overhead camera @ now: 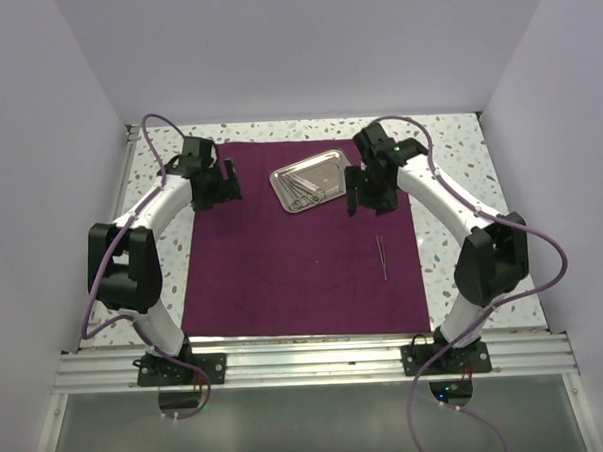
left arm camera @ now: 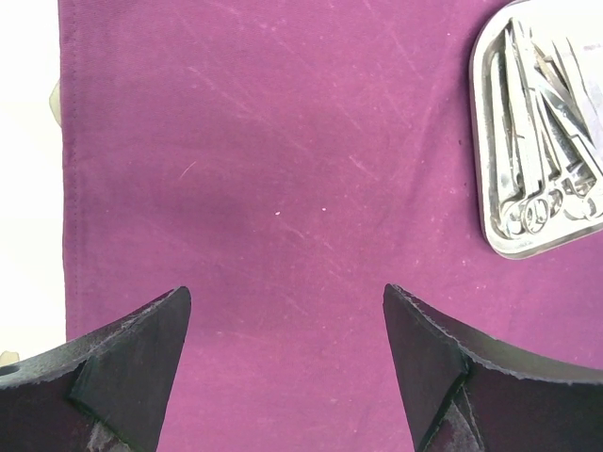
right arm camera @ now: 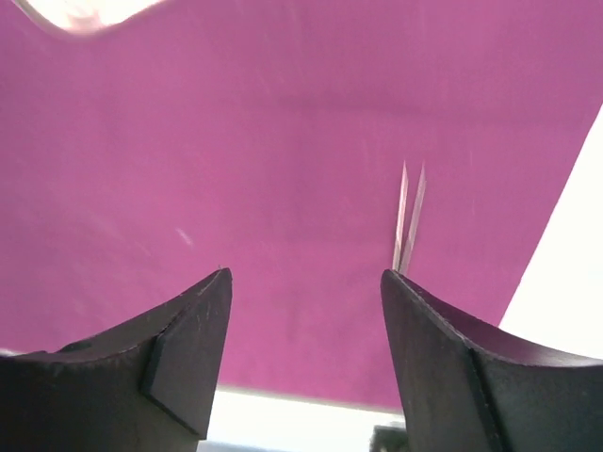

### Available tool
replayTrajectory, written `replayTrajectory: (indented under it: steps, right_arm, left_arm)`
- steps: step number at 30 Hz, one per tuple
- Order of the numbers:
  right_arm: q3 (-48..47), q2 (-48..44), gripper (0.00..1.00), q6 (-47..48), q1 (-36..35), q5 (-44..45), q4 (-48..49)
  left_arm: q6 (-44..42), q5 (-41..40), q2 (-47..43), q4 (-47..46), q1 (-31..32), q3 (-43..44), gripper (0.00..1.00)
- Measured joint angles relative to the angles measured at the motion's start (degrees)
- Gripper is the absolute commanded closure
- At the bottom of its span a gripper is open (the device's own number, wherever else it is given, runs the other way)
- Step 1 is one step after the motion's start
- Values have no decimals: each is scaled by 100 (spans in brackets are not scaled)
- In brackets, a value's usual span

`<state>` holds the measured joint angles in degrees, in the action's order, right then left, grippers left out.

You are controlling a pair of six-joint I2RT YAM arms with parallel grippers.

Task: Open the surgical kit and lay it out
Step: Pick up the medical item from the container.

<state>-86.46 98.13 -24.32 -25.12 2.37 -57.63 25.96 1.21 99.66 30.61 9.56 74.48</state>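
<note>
The maroon cloth wrap [overhead camera: 283, 257] lies spread flat on the table. The small steel tray [overhead camera: 282, 177] sits on its far middle and holds scissors and forceps [overhead camera: 307, 194]. In the left wrist view the tray [left arm camera: 482, 141] and its instruments [left arm camera: 542, 122] are at the upper right. Thin tweezers [overhead camera: 383, 256] lie alone on the cloth's right part, and they also show in the right wrist view [right arm camera: 408, 218]. My left gripper [overhead camera: 225, 182] [left arm camera: 287, 294] hovers open over bare cloth, left of the tray. My right gripper [overhead camera: 366, 197] [right arm camera: 306, 275] is open and empty, right of the tray and beyond the tweezers.
The speckled table surface [overhead camera: 455, 179] shows round the cloth. White walls enclose three sides. An aluminium rail [overhead camera: 317, 360] runs along the near edge, where both arm bases are bolted.
</note>
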Motion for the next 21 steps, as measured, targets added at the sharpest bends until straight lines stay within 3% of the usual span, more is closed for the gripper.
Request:
replayTrajectory:
  steps: [8, 15, 21]
  right_arm:
    - [-2549, 1899, 58, 177, 103, 267, -109]
    - [-4234, 3694, 59, 208, 256, 542, -280]
    - [-4916, 4363, 60, 254, 275, 638, -376]
  left_arm:
    - [-7, -140, -33, 44, 0, 0, 13]
    - [-17, -282, -212, 85, 0, -2, 13]
    - [-26, -328, -260, 83, 0, -7, 13]
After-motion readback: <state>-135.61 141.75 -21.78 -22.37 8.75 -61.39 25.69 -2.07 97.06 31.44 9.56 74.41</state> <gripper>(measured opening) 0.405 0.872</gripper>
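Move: The medical item, slim metal handles at the right end of the tray, lies about 20 cm ahead of the right hand, 3 cm to its left and 11 cm below. At much the same height, the tray's middle is some 18 cm ahead and 10 cm left, the scissors about 16 ahead and 13 left; the laid-out tweezers lie 8 cm back and 5 cm right. From the left hand the item is about 12 cm ahead, 27 cm right and 7 cm below. Forward in one quick sweep of some 18 cm, easing a little left, the right hand goes back empty over the cloth to the tray's right end. It rises about 2 cm first, then sinks some 9 cm as it slows by the near ends of the metal handles. The fingers narrow from wide to under half open, still short of a grip. ##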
